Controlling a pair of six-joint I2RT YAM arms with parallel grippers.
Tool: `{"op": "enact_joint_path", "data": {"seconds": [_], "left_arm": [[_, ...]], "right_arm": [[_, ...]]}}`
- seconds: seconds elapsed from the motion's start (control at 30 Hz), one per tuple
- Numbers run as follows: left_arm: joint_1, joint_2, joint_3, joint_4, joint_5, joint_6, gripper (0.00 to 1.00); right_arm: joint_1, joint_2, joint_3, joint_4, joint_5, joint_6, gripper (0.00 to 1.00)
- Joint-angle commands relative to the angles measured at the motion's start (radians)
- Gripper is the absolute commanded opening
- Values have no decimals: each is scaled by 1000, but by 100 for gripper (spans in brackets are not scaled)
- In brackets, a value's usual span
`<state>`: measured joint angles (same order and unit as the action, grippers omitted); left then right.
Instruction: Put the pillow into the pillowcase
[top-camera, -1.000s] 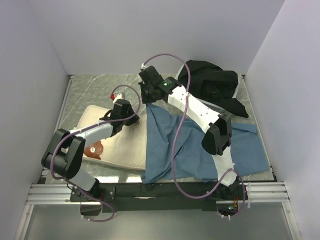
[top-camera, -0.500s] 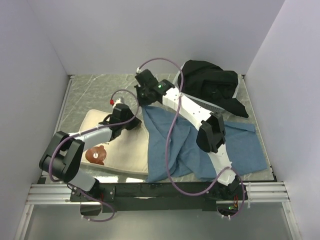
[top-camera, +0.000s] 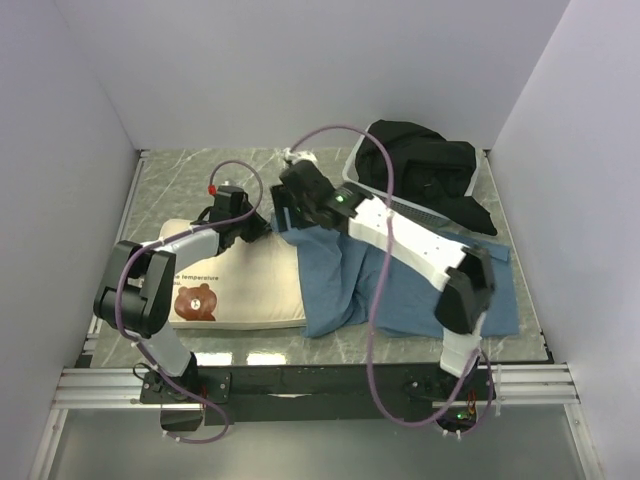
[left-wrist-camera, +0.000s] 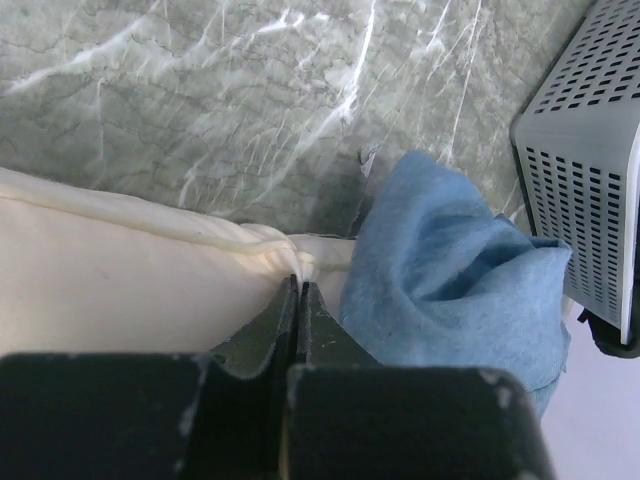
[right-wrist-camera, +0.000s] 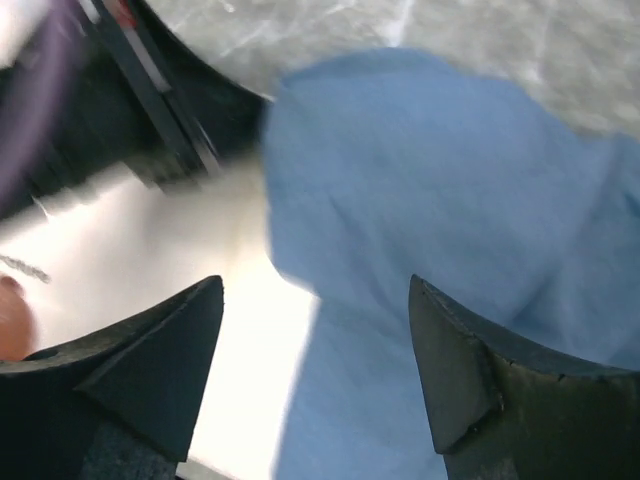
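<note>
The cream pillow (top-camera: 235, 285) lies flat at the left with its brown bear print facing up. My left gripper (top-camera: 260, 232) is shut on the seam of the pillow's far right corner (left-wrist-camera: 298, 262). The dusty-blue pillowcase (top-camera: 400, 285) is spread to the right, its bunched edge (left-wrist-camera: 450, 270) touching that corner. My right gripper (top-camera: 284, 222) hovers open just above where pillowcase (right-wrist-camera: 450, 200) meets pillow (right-wrist-camera: 200, 260), with nothing between its fingers (right-wrist-camera: 165, 365).
A white perforated basket (left-wrist-camera: 590, 190) holding black cloth (top-camera: 425, 170) stands at the back right, close behind the pillowcase. White walls close in the grey marble table (top-camera: 180, 180) on three sides. The left gripper's body (right-wrist-camera: 140, 110) sits close beside the right one.
My right gripper has opened and let go of the pillowcase, which dropped flat. The pillow has settled flat with the bear showing. The left gripper keeps its hold on the corner.
</note>
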<state>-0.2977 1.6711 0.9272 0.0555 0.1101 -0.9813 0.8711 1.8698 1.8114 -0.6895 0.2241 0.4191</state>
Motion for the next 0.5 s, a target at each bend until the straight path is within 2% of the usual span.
{"op": "enact_joint_path", "data": {"seconds": [0.0,0.07,0.13,0.27,0.4,0.43,0.47], "left_arm": [[0,16,39,15,19,1,1],[-1,4,30,23,16,-2,1],[0,-2,33,12,0,-2,1],[2,-8,45,-5,-12,0,1],[5,-22,48,-29,-29,3,1],[9,-27,48,-32,-35,3,1],[12,-36,42,-34,-36,3,1]], "right_arm": [[46,-214,-281,80,156,41,81],[81,-267,-418,136,143,55,80],[138,-265,-446,134,161,78,79],[233,-206,-433,108,234,106,78],[252,-138,-440,78,267,129,77],[252,-123,-440,67,277,130,76],[252,-91,-428,56,290,129,71]]}}
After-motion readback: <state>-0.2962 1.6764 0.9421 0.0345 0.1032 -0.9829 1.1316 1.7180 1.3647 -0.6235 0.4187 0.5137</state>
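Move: For the empty right hand, the near stretch of the pillowcase's mouth edge, beside the pillow's end, lies about 10 cm back, 3 cm to the right and some 15 cm below. The case's far corner is roughly 4 cm ahead, level sideways and 13 cm down; the pillow's middle is 3 cm back, 12 cm left and 16 cm lower. From the left hand, that mouth edge is about 15 cm back, 8 cm right and 4 cm lower. Back and down, the right hand sweeps with its fingers already wide open, leaving the case's far corner for the near part of the mouth edge: about 12 cm back and 9 cm down, swinging some 5 cm right before easing back left, its left side dipping roughly 10 degrees. The left hand stays put, still pinching the pillow's far corner. ##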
